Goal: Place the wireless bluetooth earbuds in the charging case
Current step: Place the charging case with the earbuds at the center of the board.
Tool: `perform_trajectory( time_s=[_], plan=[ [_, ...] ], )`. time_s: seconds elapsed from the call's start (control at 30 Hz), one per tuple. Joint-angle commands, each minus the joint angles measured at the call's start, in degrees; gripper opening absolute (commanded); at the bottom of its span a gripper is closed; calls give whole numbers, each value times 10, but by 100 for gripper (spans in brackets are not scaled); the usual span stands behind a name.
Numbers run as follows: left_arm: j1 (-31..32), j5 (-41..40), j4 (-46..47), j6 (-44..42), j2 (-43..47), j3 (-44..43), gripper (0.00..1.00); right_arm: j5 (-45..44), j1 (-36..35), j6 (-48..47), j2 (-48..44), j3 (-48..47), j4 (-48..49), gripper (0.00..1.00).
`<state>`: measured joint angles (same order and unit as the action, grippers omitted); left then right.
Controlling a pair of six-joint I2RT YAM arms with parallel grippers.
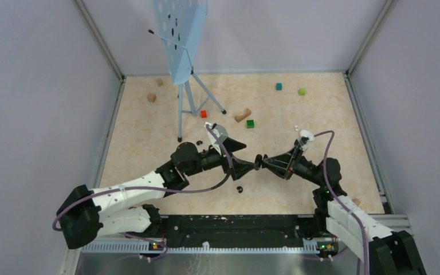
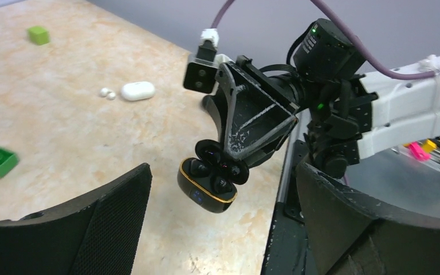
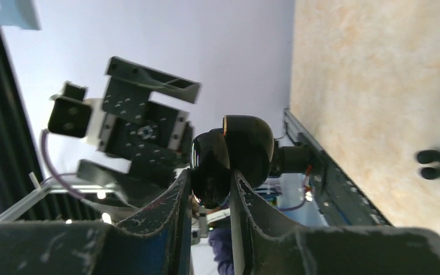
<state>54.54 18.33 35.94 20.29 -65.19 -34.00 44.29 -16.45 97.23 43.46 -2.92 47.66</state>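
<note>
A black charging case with a gold rim hangs open above the table. My right gripper is shut on its lid, and the case body juts out past the fingers. Two glossy black wells sit empty in the case. My left gripper faces the case from just in front with its fingers spread wide, open, and nothing between them. From above, both grippers meet tip to tip around the case. A white pair of earbuds lies on the table beside a white case.
A small black curved piece lies on the table below the grippers. A blue music stand on a tripod stands at the back left. Red, green, teal and wooden blocks are scattered behind.
</note>
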Motion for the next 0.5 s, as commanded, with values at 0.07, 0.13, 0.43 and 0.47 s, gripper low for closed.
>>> perform_trajectory(
  time_s=[0.07,0.13,0.43,0.47],
  plan=[
    [1,-142,-142,-12,137,24,99,-12,2,-225,33,-76,-235,0],
    [1,-186,-178,-5,178,35,99,-18,8,-277,84,-113,-260,0],
    [1,-264,-372,67,264,4,99,-36,54,-394,348,-306,-271,0],
    [1,-266,-384,74,268,3,99,-28,62,-379,386,-322,-237,0]
  ],
)
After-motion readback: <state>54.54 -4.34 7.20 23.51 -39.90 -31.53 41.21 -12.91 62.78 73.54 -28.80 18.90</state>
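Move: The right gripper holds the closed-in case; the middle of the board lies roughly 17 cm ahead of it, 6 cm left and 20 cm below. White bits sit some 3 cm left of that middle, a green block is about 26 cm ahead of the right gripper and 1 cm left, a black piece 2 cm back and 7 cm left. From the open left gripper, the case is about 5 cm right, level in reach, 4 cm lower; the board's middle 17 cm straight ahead, 24 cm below. Keep the right gripper's pinch on the case and carry it down, then mostly forward towards the middle of the board, about 10 cm out and 7 cm lower in all, tipping the fingers down by some 25 degrees. Meanwhile draw the left gripper, still wide open, about 10 cm left, away from the case, swinging it counter-clockwise. ##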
